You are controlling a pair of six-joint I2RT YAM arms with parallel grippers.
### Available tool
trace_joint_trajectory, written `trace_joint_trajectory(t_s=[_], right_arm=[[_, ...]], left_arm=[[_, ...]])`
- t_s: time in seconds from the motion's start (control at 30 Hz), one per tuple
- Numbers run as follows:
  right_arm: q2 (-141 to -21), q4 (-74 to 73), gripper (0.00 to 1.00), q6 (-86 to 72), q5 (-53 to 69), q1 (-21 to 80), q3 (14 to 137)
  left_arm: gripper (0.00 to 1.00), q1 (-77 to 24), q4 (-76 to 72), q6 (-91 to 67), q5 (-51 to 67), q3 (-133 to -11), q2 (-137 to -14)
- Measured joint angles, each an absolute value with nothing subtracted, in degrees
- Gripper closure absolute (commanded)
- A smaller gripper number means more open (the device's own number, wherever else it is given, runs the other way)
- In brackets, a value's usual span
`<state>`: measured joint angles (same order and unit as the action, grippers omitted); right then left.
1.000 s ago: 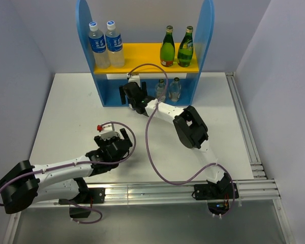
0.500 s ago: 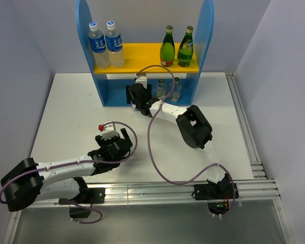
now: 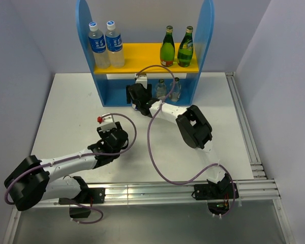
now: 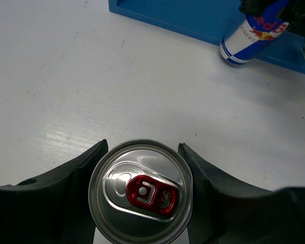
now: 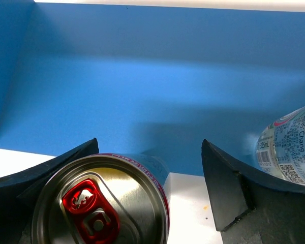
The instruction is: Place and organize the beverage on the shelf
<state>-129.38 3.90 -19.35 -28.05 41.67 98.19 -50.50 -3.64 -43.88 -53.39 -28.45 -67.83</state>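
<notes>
My left gripper point(image 4: 142, 148) is shut on a slim silver can point(image 4: 141, 190) with a red tab, both fingers pressed to its sides; it is held just off the white table, short of the shelf. From above, that gripper point(image 3: 113, 136) hides the can. My right gripper point(image 5: 150, 168) stands open around a second can point(image 5: 101, 203) at the front of the blue shelf's point(image 3: 108, 89) lower level. This can point(image 4: 251, 33) touches the left finger, with a gap to the right one. Two small clear bottles point(image 3: 161, 89) stand beside it. Two green bottles point(image 3: 167, 47) are on the yellow board point(image 3: 142, 53).
Two taller clear bottles with blue labels point(image 3: 98, 44) stand at the left of the yellow board. The shelf's blue floor point(image 5: 142, 76) is below and ahead of the right gripper, and a small clear bottle point(image 5: 290, 147) is just right of its right finger. Grey walls enclose the table.
My left gripper has moved forward over the can on the table and closed on it. The right gripper shifted right toward the shelf's lower level, then held still.
</notes>
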Motion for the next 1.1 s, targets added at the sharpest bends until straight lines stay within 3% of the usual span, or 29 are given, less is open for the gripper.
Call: trace_joint_trajectory(t_s=[0.6, 1.1], right_arm=[[-131.6, 6.0, 1.0, -14.1, -32.5, 42.2, 101.5], [-133.5, 6.3, 1.0, -17.1, -32.4, 41.9, 104.5]], left_arm=[[1.0, -40.8, -12.6, -32.9, -49.5, -40.3, -77.3], [1.0, -27.4, -23.8, -25.1, -42.3, -53.5, -98.2]])
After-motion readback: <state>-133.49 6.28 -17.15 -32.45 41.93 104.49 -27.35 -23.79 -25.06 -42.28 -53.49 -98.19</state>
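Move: The left hand already grips a red-tabbed can; its place, the empty left part of the blue lower shelf, lies about 21 cm ahead, 3 cm left and some 7 cm lower, with the shelf's left side panel roughly 20 cm ahead and 9 cm left. The right hand already holds the other can at the shelf's front, its spot about 5 cm ahead and 7 cm lower; the nearer clear bottle stands some 3 cm ahead and 9 cm right of that hand. Bring the left gripper and its can about 18 cm forward to the left part of the lower shelf, arcing up some 5 cm on the way and sinking about half of that again as it nears, easing left and turning slightly counter-clockwise late on. Meanwhile ease the right hand's can about 2 cm forward and a little up at the shelf front, tipping the fingers up some 5 degrees. Keep both grips closed. ##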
